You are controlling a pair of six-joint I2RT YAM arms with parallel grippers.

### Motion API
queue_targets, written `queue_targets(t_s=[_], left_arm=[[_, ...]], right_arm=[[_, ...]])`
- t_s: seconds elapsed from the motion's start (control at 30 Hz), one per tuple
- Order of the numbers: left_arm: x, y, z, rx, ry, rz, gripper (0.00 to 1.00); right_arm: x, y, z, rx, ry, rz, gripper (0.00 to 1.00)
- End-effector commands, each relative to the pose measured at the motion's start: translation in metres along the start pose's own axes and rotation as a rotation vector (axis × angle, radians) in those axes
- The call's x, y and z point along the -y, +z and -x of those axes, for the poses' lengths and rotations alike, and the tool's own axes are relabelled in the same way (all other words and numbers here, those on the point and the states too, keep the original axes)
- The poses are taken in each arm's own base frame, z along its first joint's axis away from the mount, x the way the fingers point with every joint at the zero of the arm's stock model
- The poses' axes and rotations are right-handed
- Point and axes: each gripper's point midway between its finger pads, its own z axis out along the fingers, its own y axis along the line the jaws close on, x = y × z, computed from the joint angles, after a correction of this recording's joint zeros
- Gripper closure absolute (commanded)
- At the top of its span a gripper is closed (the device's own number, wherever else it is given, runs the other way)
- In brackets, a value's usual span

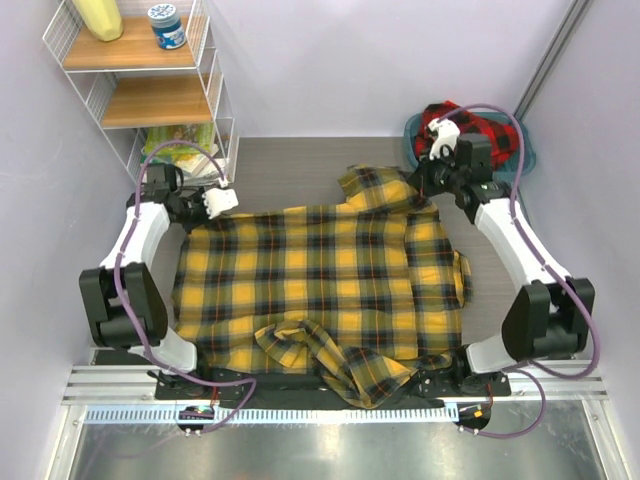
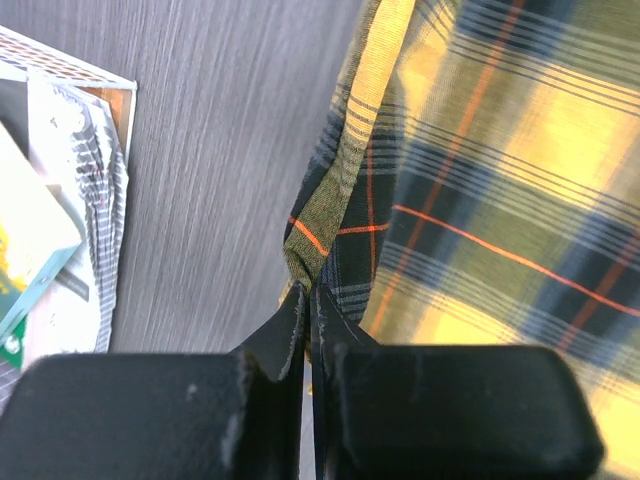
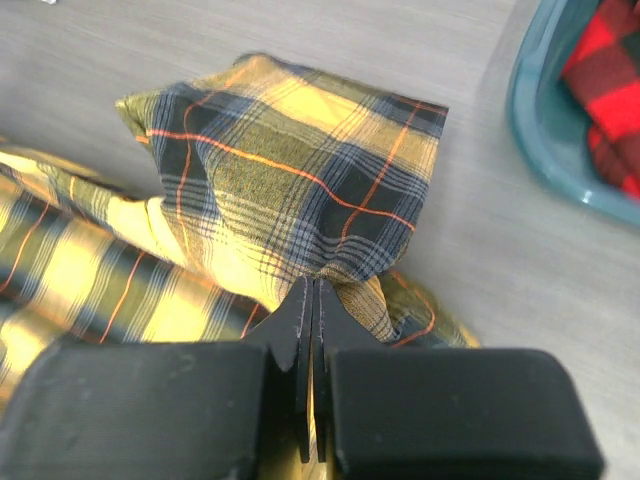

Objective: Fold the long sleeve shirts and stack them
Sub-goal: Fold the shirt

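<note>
The yellow-and-black check shirt point(image 1: 320, 280) lies spread across the grey table, one sleeve bunched at the near edge. My left gripper point(image 1: 212, 205) is shut on the shirt's far left corner; the left wrist view shows the pinched cloth point(image 2: 318, 240) at the fingertips point(image 2: 292, 312). My right gripper point(image 1: 425, 180) is shut on the far right part by the collar; the right wrist view shows the folded cloth point(image 3: 300, 170) held at its tips. The red-and-black check shirt point(image 1: 462, 128) lies crumpled in the teal basin point(image 1: 525, 155) at the back right.
A white wire shelf unit point(image 1: 150, 80) with wooden boards stands at the back left, holding a yellow bottle, a jar and packets. The basin's rim point(image 3: 540, 130) is close to my right gripper. Walls close in on both sides.
</note>
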Motion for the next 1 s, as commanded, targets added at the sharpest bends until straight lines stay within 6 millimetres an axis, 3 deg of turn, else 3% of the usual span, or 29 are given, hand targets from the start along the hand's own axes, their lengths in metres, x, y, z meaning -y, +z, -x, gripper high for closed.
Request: queue_targets(t_s=[0.0,0.1,0.13,0.17,0.23,0.33,0.37,0.4,0.47,0.5,0.6,0.63,0.73,0.77,0.8,0.87,0.97], left_arm=[[0.019,-0.026,0.009,0.032,0.075,-0.002,1.0],[0.037,-0.034,0.007,0.02,0.121,-0.017,1.0],[0.052,-0.03,0.0,0.01,0.12,-0.045,1.0],[0.056,-0.031,-0.002,0.004,0.135,-0.046,1.0],[0.072,-0.028,-0.011,-0.016,0.15,-0.057,1.0],[0.096,-0.024,-0.025,-0.047,0.168,-0.108,0.99],[0.099,-0.023,-0.029,-0.063,0.169,-0.111,0.96],[0.106,-0.023,-0.031,-0.07,0.17,-0.132,0.87],[0.115,-0.025,-0.035,-0.085,0.187,-0.159,0.77],[0.122,-0.029,-0.037,-0.093,0.182,-0.187,0.67],[0.114,-0.041,-0.031,-0.085,0.148,-0.169,0.57],[0.116,-0.045,-0.029,-0.078,0.119,-0.186,0.56],[0.097,-0.052,-0.007,-0.023,-0.025,-0.169,0.47],[0.097,-0.048,-0.005,-0.013,-0.123,-0.185,0.44],[0.084,-0.048,0.004,0.002,-0.171,-0.159,0.41],[0.075,-0.038,0.005,-0.024,-0.27,-0.149,0.4],[0.073,-0.018,0.004,-0.073,-0.407,-0.21,0.43]], right_arm=[[-0.016,-0.04,-0.004,0.019,-0.012,0.014,0.99],[-0.028,-0.06,-0.022,-0.001,0.001,0.033,0.99],[-0.031,-0.064,-0.028,-0.008,0.003,0.041,0.99],[-0.034,-0.066,-0.047,-0.049,0.019,0.05,0.99],[-0.038,-0.076,-0.058,-0.059,0.022,0.053,0.99],[-0.044,-0.084,-0.098,-0.146,0.041,0.071,0.99],[-0.046,-0.086,-0.109,-0.179,0.046,0.078,0.99],[-0.051,-0.087,-0.118,-0.206,0.047,0.106,0.99],[-0.055,-0.092,-0.139,-0.302,0.035,0.143,0.83],[-0.061,-0.095,-0.145,-0.335,0.032,0.183,0.78],[-0.068,-0.111,-0.148,-0.407,-0.027,0.241,0.66],[-0.069,-0.115,-0.14,-0.397,-0.038,0.245,0.58],[-0.069,-0.123,-0.12,-0.35,-0.063,0.233,0.51],[-0.067,-0.12,-0.113,-0.334,-0.067,0.222,0.5],[-0.063,-0.114,-0.113,-0.348,-0.044,0.21,0.5],[-0.055,-0.103,-0.106,-0.344,-0.031,0.191,0.5],[-0.044,-0.078,-0.116,-0.416,0.047,0.176,0.51]])
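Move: Both grippers hold the shirt's far edge. The spot on the shirt where the left corner goes lies about 12 cm straight back and 10 cm below the left hand; the books are roughly 16 cm ahead and 4 cm left of that hand. The right corner's spot is about 17 cm straight back and 15 cm below the right hand. From the right hand the blue basket is some 11 cm ahead and 14 cm right, the far sleeve 9 cm left and 2 cm ahead. Keep both grips on the shirt's far edge and draw it back over the body, the left about 12 cm, the right about 18. Sink both hands in the second half, tipping the right fingers some 20 degrees more downward, and open both to lay the edge down. Then lift clear, bringing the left gripper forward again over the fold and the right slightly forward. ##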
